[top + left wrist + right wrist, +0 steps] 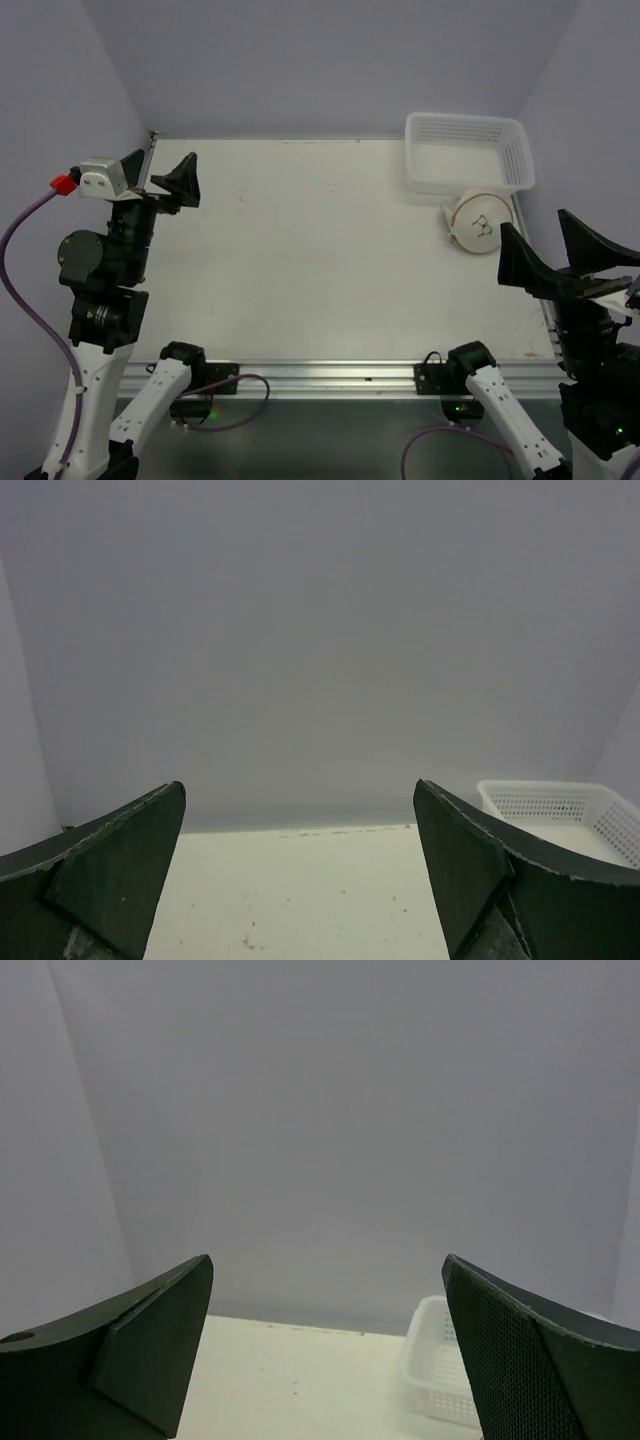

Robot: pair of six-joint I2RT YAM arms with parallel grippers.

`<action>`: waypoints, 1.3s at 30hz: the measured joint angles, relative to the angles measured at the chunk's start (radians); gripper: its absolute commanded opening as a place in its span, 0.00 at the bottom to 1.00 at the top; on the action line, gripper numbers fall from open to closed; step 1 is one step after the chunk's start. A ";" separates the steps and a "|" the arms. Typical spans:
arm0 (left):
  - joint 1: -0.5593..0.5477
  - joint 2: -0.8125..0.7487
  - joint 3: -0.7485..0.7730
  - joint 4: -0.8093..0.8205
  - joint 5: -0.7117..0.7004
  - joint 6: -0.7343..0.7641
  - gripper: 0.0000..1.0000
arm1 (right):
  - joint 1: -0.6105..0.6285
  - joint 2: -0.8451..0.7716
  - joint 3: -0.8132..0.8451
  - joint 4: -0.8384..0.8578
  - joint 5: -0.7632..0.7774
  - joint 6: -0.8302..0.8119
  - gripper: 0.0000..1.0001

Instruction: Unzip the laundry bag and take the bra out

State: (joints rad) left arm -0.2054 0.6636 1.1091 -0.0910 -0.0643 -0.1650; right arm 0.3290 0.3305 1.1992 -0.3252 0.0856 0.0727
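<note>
The laundry bag (478, 221) is a small round white mesh pouch with a tan rim and a dark mark. It lies on the table at the right, just in front of the white basket. The bra is not visible. My left gripper (160, 172) is open and empty, raised at the far left of the table. It also shows open in the left wrist view (300, 865). My right gripper (545, 245) is open and empty at the right edge, just near and right of the bag. It also shows open in the right wrist view (328, 1345). The bag is out of both wrist views.
A white slotted plastic basket (468, 150) stands at the back right; it also shows in the left wrist view (560, 810) and the right wrist view (435, 1370). Lilac walls enclose the table on three sides. An aluminium rail (330, 375) runs along the near edge.
</note>
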 measured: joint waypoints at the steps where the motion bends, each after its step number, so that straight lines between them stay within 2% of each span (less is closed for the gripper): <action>1: 0.000 0.000 -0.003 0.002 0.000 0.000 1.00 | 0.000 0.000 -0.001 0.000 0.000 0.004 0.99; 5: 0.000 0.008 -0.028 0.011 0.009 -0.017 1.00 | 0.000 0.004 -0.032 0.001 0.001 0.048 0.99; 10: 0.000 0.059 -0.084 0.011 0.029 -0.066 1.00 | 0.000 0.063 -0.146 -0.011 0.008 0.178 0.99; 15: 0.000 0.142 -0.169 -0.016 0.055 -0.142 1.00 | 0.000 0.231 -0.311 -0.033 0.005 0.307 0.99; 20: 0.000 0.201 -0.251 -0.055 0.087 -0.224 1.00 | -0.003 0.454 -0.335 -0.091 0.121 0.406 0.99; 29: 0.000 0.191 -0.350 -0.069 0.110 -0.281 1.00 | -0.174 0.928 -0.166 -0.219 0.371 0.560 0.99; 36: 0.000 0.153 -0.355 -0.105 0.112 -0.279 1.00 | -0.242 1.289 0.080 -0.290 0.469 0.689 0.99; 39: 0.000 0.135 -0.355 -0.116 0.114 -0.277 1.00 | -0.277 1.388 0.125 -0.320 0.486 0.736 0.93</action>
State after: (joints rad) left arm -0.2054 0.7982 0.7540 -0.2070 0.0494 -0.4423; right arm 0.0517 1.7184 1.3243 -0.6453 0.5720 0.8085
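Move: The laundry bag lies some 32 cm ahead of the right hand and about 14 cm to its right, roughly 47 cm below; the white basket stands just beyond, some 17 cm farther out than the bag and 4 cm to its left. From the left hand the bag is far off to the right, around 66 cm, some 19 cm ahead and 44 cm lower. The right hand swoops down about 40 cm and forward some 30 cm onto the near-left side of the laundry bag, drifting a little left at first and then cutting right, while its wrist tips about 80 degrees from slightly raised to steeply down and swings clockwise so the wide-open fingers face the zip edge from close above, with no contact to be seen. The left hand, holding nothing and still open, sinks about 23 cm over bare table, easing forward some 7 cm and then back a couple, as its fingers tip from slightly up to slightly down. ##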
